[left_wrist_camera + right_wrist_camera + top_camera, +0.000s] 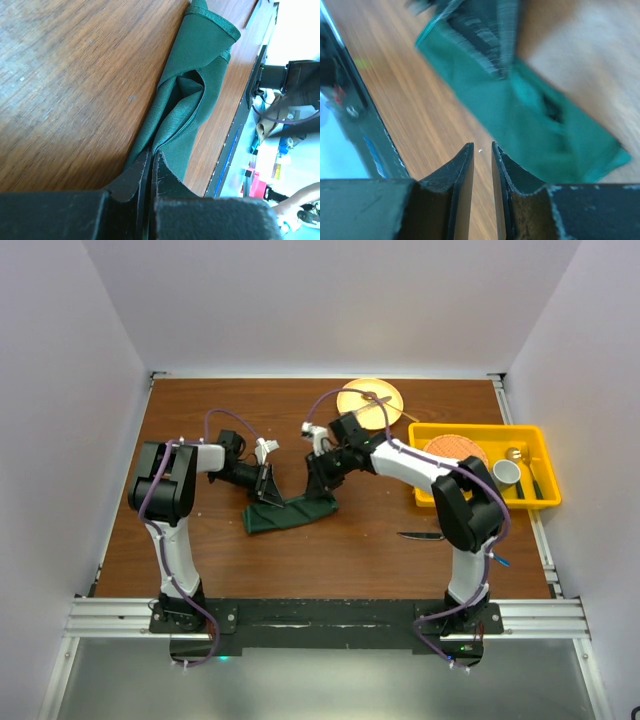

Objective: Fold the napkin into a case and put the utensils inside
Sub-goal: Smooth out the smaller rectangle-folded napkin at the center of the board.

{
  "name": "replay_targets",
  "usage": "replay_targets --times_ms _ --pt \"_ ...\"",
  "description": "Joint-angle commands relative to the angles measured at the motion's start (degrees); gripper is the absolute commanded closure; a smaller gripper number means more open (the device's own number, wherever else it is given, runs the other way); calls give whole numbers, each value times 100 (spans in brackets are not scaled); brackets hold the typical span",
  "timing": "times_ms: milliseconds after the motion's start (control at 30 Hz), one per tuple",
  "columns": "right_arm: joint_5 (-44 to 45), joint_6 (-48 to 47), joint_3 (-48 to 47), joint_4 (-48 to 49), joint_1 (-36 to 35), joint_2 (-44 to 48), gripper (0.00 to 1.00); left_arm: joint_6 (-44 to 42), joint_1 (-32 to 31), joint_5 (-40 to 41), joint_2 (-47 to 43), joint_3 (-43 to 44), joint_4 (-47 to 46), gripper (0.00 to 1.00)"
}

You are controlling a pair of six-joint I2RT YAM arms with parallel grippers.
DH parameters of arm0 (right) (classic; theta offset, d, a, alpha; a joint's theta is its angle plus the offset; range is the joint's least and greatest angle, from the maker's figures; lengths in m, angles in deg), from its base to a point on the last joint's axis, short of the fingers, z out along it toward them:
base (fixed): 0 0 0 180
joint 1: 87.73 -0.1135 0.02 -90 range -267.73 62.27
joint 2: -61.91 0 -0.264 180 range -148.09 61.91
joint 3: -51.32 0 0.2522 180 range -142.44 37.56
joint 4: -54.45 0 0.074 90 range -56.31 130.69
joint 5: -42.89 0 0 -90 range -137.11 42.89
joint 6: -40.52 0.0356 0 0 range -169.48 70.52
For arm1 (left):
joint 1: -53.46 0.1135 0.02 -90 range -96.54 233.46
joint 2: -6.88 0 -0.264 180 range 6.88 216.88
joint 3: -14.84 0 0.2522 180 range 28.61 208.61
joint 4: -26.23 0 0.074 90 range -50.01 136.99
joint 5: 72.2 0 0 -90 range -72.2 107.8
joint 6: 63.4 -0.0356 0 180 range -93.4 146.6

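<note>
The dark green napkin (292,513) lies bunched in a narrow folded strip at mid-table. My left gripper (267,490) is at its left end, and in the left wrist view the jaws (151,159) are shut on a fold of the napkin (195,95). My right gripper (321,478) hovers over the strip's right end. In the right wrist view its jaws (482,146) stand a narrow gap apart with only bare wood between them, and the napkin (540,125) lies just beyond. The dark-handled knife (421,536) lies to the right. A sliver of blue fork (501,562) shows by the right arm.
A yellow plate (352,402) with a metal utensil on it sits at the back. A yellow bin (540,445) on the right holds a wicker plate, a cup and cutlery. White walls enclose the table on three sides.
</note>
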Motion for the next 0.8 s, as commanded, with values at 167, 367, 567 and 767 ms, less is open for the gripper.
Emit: replay_targets --times_ms 167,367,567,767 --pt "-1786 2297 418 1631 995 -429 75 -621 83 1561 353 24 -79 100" --pt "-1823 2369 612 1747 1013 -956 75 -621 83 1596 362 111 0 100" --pt "-1348 2026 744 1422 1074 -1352 75 -630 161 1640 318 155 106 100" --pt "-716 1797 674 1017 1154 -1528 76 -603 566 1106 186 243 141 96"
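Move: The napkin's right-hand part lies about 3 cm to the right gripper's right, 2 cm farther out and some 8 cm below. From that gripper, the left gripper's tips are roughly 9 cm left, 1 cm ahead and 8 cm down, already on the napkin; the yellow plate is about 22 cm ahead, 13 cm right and 8 cm down. From the left gripper, the napkin's right part lies about 12 cm to its right, level with it. Swing the right gripper about 4.5 cm forward and 3 cm right above the napkin, then ease it back a little and bring it down some 6 cm onto the right part, turning the wrist about 30 degrees on the way. Keep its fingers slightly apart and set the tips on the cloth, while the left gripper stays shut on the napkin and only at the end shifts slightly left. ##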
